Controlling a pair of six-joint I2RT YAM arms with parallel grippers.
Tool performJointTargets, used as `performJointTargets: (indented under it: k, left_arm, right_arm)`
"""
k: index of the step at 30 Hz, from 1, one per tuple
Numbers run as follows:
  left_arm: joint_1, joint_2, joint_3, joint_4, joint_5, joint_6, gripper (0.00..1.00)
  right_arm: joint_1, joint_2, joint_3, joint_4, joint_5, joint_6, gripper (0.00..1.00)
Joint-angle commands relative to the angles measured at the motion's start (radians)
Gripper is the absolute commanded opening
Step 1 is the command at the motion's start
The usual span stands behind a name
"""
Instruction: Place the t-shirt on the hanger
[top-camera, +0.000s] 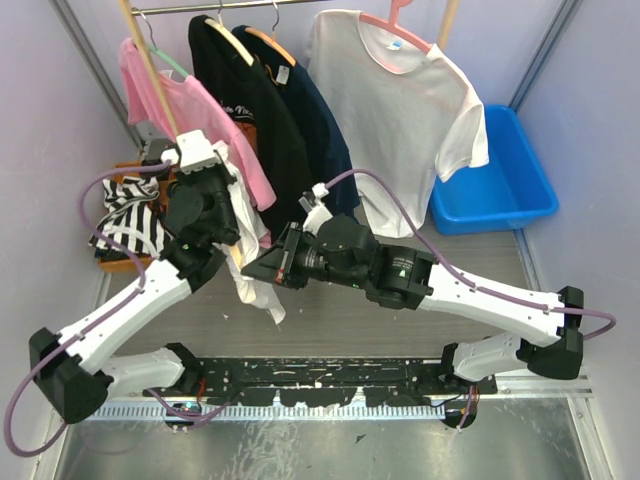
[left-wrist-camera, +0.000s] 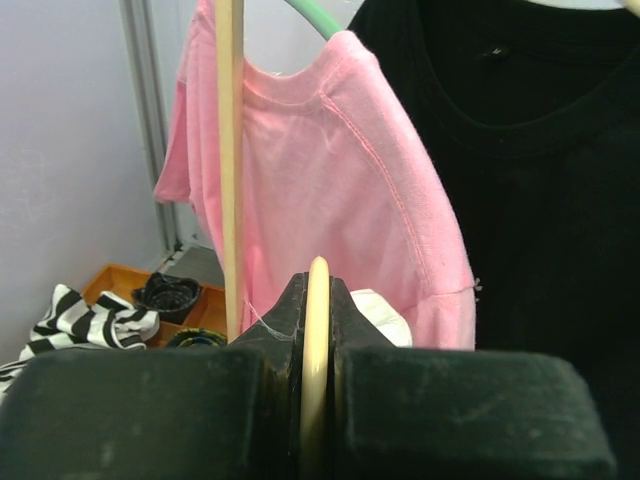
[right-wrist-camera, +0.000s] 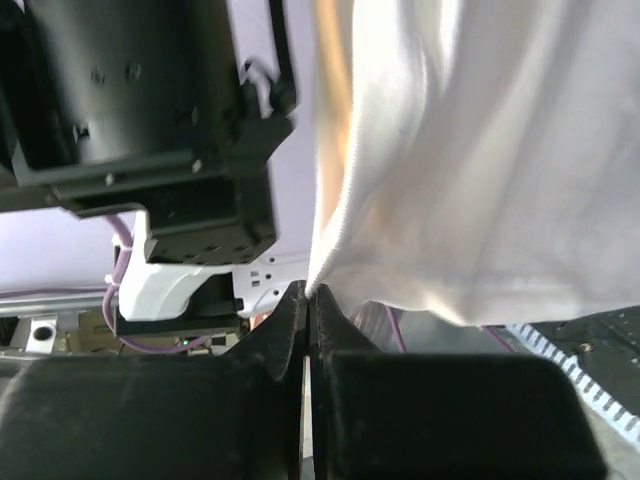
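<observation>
The hanger (left-wrist-camera: 317, 330) is light wood; in the left wrist view I see it edge-on between the jaws of my left gripper (left-wrist-camera: 317, 300), which is shut on it. In the top view my left gripper (top-camera: 225, 240) holds it up above the table, and the hanger itself is hidden there by cloth and arm. The white t-shirt (top-camera: 262, 290) hangs down from it in a bunched fold. My right gripper (top-camera: 250, 268) is shut on the t-shirt's hemmed edge (right-wrist-camera: 330, 240), with the jaws (right-wrist-camera: 308, 295) pinching the cloth tip.
A rail at the back holds a pink t-shirt (top-camera: 215, 120), a black shirt (top-camera: 260, 120), a navy one and a white t-shirt on a pink hanger (top-camera: 400, 110). A blue bin (top-camera: 500, 180) stands at the right. An orange crate with striped cloth (top-camera: 125, 215) stands at the left.
</observation>
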Motion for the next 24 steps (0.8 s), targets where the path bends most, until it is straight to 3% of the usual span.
performJointTargets:
  k: [1, 9, 15, 24]
  left_arm:
    - [0.008, -0.101, 0.073, -0.246, 0.132, -0.177, 0.00]
    - [0.007, -0.129, 0.098, -0.493, 0.195, -0.300, 0.00]
    - [0.004, -0.124, 0.114, -0.583, 0.260, -0.370, 0.00]
    - [-0.001, -0.154, 0.152, -0.667, 0.312, -0.407, 0.00]
  right_arm:
    - [-0.032, -0.045, 0.046, -0.029, 0.051, -0.106, 0.01]
    - [-0.102, 0.026, 0.168, -0.097, 0.052, -0.205, 0.01]
    - [-0.152, 0.082, 0.261, -0.146, 0.043, -0.263, 0.01]
    - [-0.267, 0.130, 0.255, -0.153, -0.032, -0.333, 0.01]
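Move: The left hand grips the wooden hanger; the white t-shirt half on it has its middle about 12 cm back, 6 cm right and 10 cm below that hand. From the left hand the pink shirt hangs some 14 cm straight ahead, the rack pole 12 cm ahead and 8 cm left, the black shirt 17 cm ahead and 11 cm right. From the right hand, pinching the t-shirt's edge, the hanger's middle lies about 10 cm ahead, 4 cm left and 3 cm up. Forward, about 10 cm and drifting slightly right, the right hand draws its still-pinched t-shirt edge along the hanger towards the hanging clothes, rising a little midway and sinking back. Meanwhile the left hand keeps its grip on the hanger, easing right, down and slightly back, and swings clockwise while tipping its fingers downward, some 20 degrees in all. ##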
